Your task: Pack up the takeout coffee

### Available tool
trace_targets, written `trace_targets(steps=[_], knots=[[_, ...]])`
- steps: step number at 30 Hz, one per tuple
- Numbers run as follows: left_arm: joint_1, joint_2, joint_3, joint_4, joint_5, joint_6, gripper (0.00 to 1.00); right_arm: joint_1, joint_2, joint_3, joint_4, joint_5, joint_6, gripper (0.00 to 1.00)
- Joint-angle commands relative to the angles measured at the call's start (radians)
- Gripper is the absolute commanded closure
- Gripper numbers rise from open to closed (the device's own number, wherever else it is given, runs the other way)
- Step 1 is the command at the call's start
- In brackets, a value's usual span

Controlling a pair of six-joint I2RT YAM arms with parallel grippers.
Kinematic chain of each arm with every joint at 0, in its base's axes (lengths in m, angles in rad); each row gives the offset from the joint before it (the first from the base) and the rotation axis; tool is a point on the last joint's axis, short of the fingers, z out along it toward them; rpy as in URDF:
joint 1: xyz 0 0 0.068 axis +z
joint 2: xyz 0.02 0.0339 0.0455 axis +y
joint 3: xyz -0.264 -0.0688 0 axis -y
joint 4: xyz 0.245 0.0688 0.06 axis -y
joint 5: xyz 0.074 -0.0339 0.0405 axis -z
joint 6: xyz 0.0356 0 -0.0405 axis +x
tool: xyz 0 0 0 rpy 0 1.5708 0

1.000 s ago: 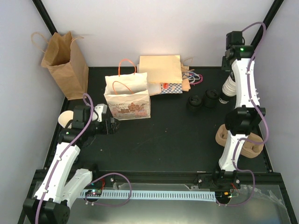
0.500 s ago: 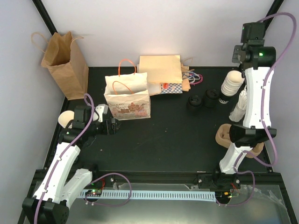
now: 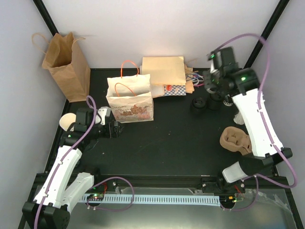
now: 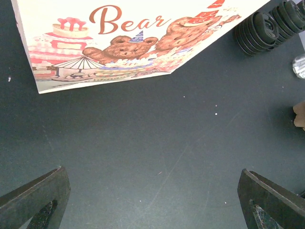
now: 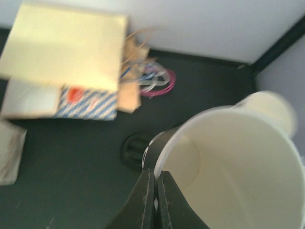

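The takeout coffee, a cup with its lid on, is not in view. My right gripper (image 5: 156, 176) is shut on the rim of a lidless cream paper cup (image 5: 238, 181), one finger inside it and one outside. In the top view this gripper (image 3: 210, 88) hangs at the back right, over the stacks of black lids (image 3: 198, 103); the arm hides the held cup there. My left gripper (image 4: 152, 191) stands wide open with nothing between its fingers, low over the mat in front of the bear gift bag (image 4: 119, 43). The top view shows this gripper (image 3: 110, 128) at the left.
A brown paper bag (image 3: 66, 67) stands at the back left. Flat bags (image 3: 164, 71) lie stacked behind the bear bag (image 3: 129, 100). A brown pulp cup carrier (image 3: 236, 140) sits at the right. More cream cups (image 5: 267, 107) stand behind the held one. Black lids (image 5: 135, 150) lie below.
My right arm has swung from the back right corner leftwards over the black lids, carrying the lidless cup. The left arm has not moved.
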Motion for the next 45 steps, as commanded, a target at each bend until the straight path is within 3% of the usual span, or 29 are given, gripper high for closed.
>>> trace_targets(steps=[1,7,14,24,31,37,45], knots=[[-0.009,-0.006,0.014,0.003,-0.006,0.007,0.01,0.163,-0.098,-0.219,0.045,-0.041,0.05,0.99],[-0.016,-0.009,0.013,0.004,-0.006,0.006,0.01,0.307,-0.234,-0.57,0.139,-0.113,0.159,0.99],[-0.021,-0.006,0.013,0.005,-0.008,0.004,0.01,0.447,-0.285,-0.796,0.276,-0.14,0.211,0.99],[-0.027,-0.003,0.013,0.004,-0.028,-0.005,0.01,0.642,-0.132,-0.858,0.429,-0.033,0.212,0.99],[-0.032,0.001,0.013,0.001,-0.038,-0.008,0.01,0.702,-0.009,-0.841,0.486,-0.005,0.208,0.98],[-0.043,0.006,0.014,-0.001,-0.044,-0.01,0.01,0.724,0.008,-0.826,0.493,0.004,0.197,0.75],[-0.047,0.006,0.014,0.001,-0.043,-0.008,0.01,0.725,-0.048,-0.789,0.475,-0.033,0.179,0.58]])
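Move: The paper cup, already pinched by its rim, is bound for the clear patch of table about 14 cm back and 20 cm to the left of the right hand, some 35 cm below it. The bear-print bag stands roughly 38 cm left and 2 cm farther out, its middle about 25 cm below; the nearer black lid stack is 3 cm ahead, 6 cm left, 31 cm down. From the left hand that patch lies level, about 24 cm right and 15 cm below. The paper cup is carried in the right hand's closed fingers back and left, away from the lid stacks, while sinking about 26 cm to the open table in front and to the right of the bear-print bag. The wrist turns some 30 degrees counter-clockwise and tips farther down; then the fingers open, one inside the cup and one outside, and the hand eases up about a centimetre. ##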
